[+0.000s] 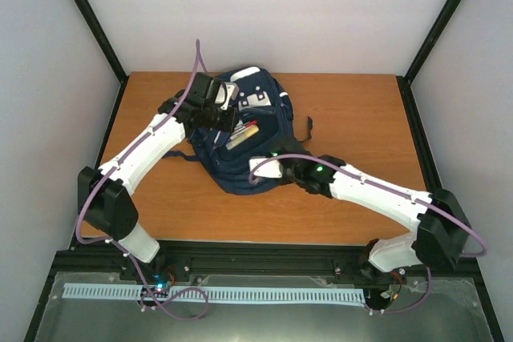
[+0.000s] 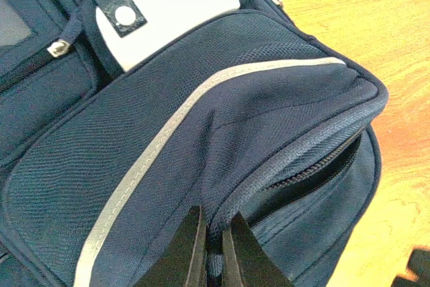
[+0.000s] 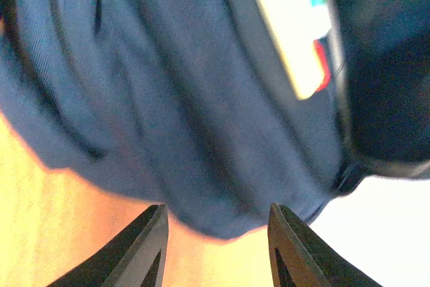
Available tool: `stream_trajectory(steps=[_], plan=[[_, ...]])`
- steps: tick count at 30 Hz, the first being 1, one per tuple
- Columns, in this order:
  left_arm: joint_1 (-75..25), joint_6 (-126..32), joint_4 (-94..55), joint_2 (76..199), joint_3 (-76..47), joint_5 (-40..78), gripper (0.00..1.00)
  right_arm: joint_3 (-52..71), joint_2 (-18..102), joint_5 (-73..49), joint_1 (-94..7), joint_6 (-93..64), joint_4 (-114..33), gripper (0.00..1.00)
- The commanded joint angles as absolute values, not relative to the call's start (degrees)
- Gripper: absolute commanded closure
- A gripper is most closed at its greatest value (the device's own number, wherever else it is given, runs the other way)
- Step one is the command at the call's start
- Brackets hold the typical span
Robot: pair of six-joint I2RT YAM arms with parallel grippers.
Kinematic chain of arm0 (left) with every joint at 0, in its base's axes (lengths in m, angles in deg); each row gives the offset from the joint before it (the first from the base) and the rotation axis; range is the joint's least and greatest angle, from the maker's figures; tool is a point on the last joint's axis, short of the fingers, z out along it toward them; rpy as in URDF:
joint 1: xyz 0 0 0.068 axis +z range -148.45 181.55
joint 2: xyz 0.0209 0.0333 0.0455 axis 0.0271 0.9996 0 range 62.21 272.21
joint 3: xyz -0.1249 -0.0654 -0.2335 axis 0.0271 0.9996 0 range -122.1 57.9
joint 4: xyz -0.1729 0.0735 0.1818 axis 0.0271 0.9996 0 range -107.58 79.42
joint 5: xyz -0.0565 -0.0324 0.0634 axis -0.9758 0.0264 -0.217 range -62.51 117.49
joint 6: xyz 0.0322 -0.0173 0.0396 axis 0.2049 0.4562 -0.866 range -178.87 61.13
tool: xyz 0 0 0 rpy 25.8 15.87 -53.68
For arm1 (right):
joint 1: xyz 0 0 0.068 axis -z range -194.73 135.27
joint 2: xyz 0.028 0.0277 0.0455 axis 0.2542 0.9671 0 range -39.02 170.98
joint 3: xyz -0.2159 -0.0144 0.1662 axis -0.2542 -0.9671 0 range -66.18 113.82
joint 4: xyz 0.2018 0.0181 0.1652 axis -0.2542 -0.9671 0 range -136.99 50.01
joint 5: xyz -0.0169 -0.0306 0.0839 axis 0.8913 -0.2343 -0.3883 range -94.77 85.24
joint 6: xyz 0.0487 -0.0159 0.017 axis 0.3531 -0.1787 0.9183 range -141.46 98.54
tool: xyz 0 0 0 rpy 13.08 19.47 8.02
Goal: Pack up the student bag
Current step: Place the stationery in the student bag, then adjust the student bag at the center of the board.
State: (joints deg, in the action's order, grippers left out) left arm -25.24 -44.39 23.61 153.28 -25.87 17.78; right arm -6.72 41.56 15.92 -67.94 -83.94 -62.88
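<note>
The student bag (image 1: 240,146) is a navy backpack lying in the middle of the table, white patches toward the back, its main zip gaping. A cream pen-like item and a red one show inside the opening. My left gripper (image 1: 224,110) sits on the bag's upper left. In the left wrist view my left gripper (image 2: 213,250) is shut on the bag's piped seam beside the open zipper (image 2: 316,169). My right gripper (image 1: 260,171) is at the bag's near right edge. Seen from the right wrist, this gripper (image 3: 218,233) stands open, a bulge of bag fabric (image 3: 222,193) just ahead of its tips, not pinched.
The orange wooden table (image 1: 353,118) extends right and left of the bag. A dark strap (image 1: 309,127) trails off the bag's right side. In the right wrist view the pen-like items lie in the opening, and a white area (image 3: 383,233) lies at lower right, unclear what.
</note>
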Motion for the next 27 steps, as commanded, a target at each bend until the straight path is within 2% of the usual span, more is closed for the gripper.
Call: stream_trajectory(steps=[1, 5, 9, 16, 20, 23, 27], plan=[[-28.1, -43.5, 21.0, 154.2, -29.2, 12.5, 0.99, -10.1, 34.1, 5.2, -59.4, -70.0, -68.8, 0.58], [-35.8, -44.7, 23.6, 157.4, -31.3, 19.1, 0.99, -12.0, 27.4, -2.9, -48.7, -62.1, -70.0, 0.58], [-40.5, -41.4, 25.6, 160.8, -32.8, 23.9, 0.99, -15.2, 20.7, -5.6, -40.7, -57.4, -68.2, 0.57], [-48.6, -39.9, 22.2, 161.7, -27.5, 26.4, 0.99, -17.9, 18.5, -6.7, -37.8, -53.4, -69.8, 0.57], [-49.9, -41.1, 20.0, 161.5, -25.3, 25.9, 0.98, -17.3, 20.6, -10.5, -37.8, -51.5, -70.1, 0.56], [-50.0, -43.4, 20.7, 160.6, -24.9, 27.6, 0.87, -14.2, 24.9, -14.4, -37.7, -49.6, -71.2, 0.56], [-50.0, -45.6, 19.4, 154.9, -21.1, 29.3, 0.62, -9.6, 29.4, -21.0, -37.8, -47.9, -72.0, 0.55]])
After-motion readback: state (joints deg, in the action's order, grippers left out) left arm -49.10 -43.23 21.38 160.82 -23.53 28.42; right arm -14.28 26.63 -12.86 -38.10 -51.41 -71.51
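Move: The left hand still pinches the edge of the student bag's raised flap. The open compartment's middle lies about 7 cm back, 4 cm right and some 12 cm below it; the yellow highlighter inside is 5 cm back, 3 cm right and equally low. From the empty, partly open right hand, the highlighter lies 5 cm ahead, 9 cm left and 10 cm down, the bag's side strap 8 cm ahead, 9 cm right and 16 cm down. Keeping its pinch on the flap edge, the left hand draws it right, back and down across the compartment, about 12 cm right and 9 cm back, then opens its fingers. The right hand clears the way: it swings right, away from the highlighter, rising on the way, then sinks back to near its first height and creeps slightly left by the bag's right side, tipping down and turning clockwise some 30 degrees, fingers still partly open. ##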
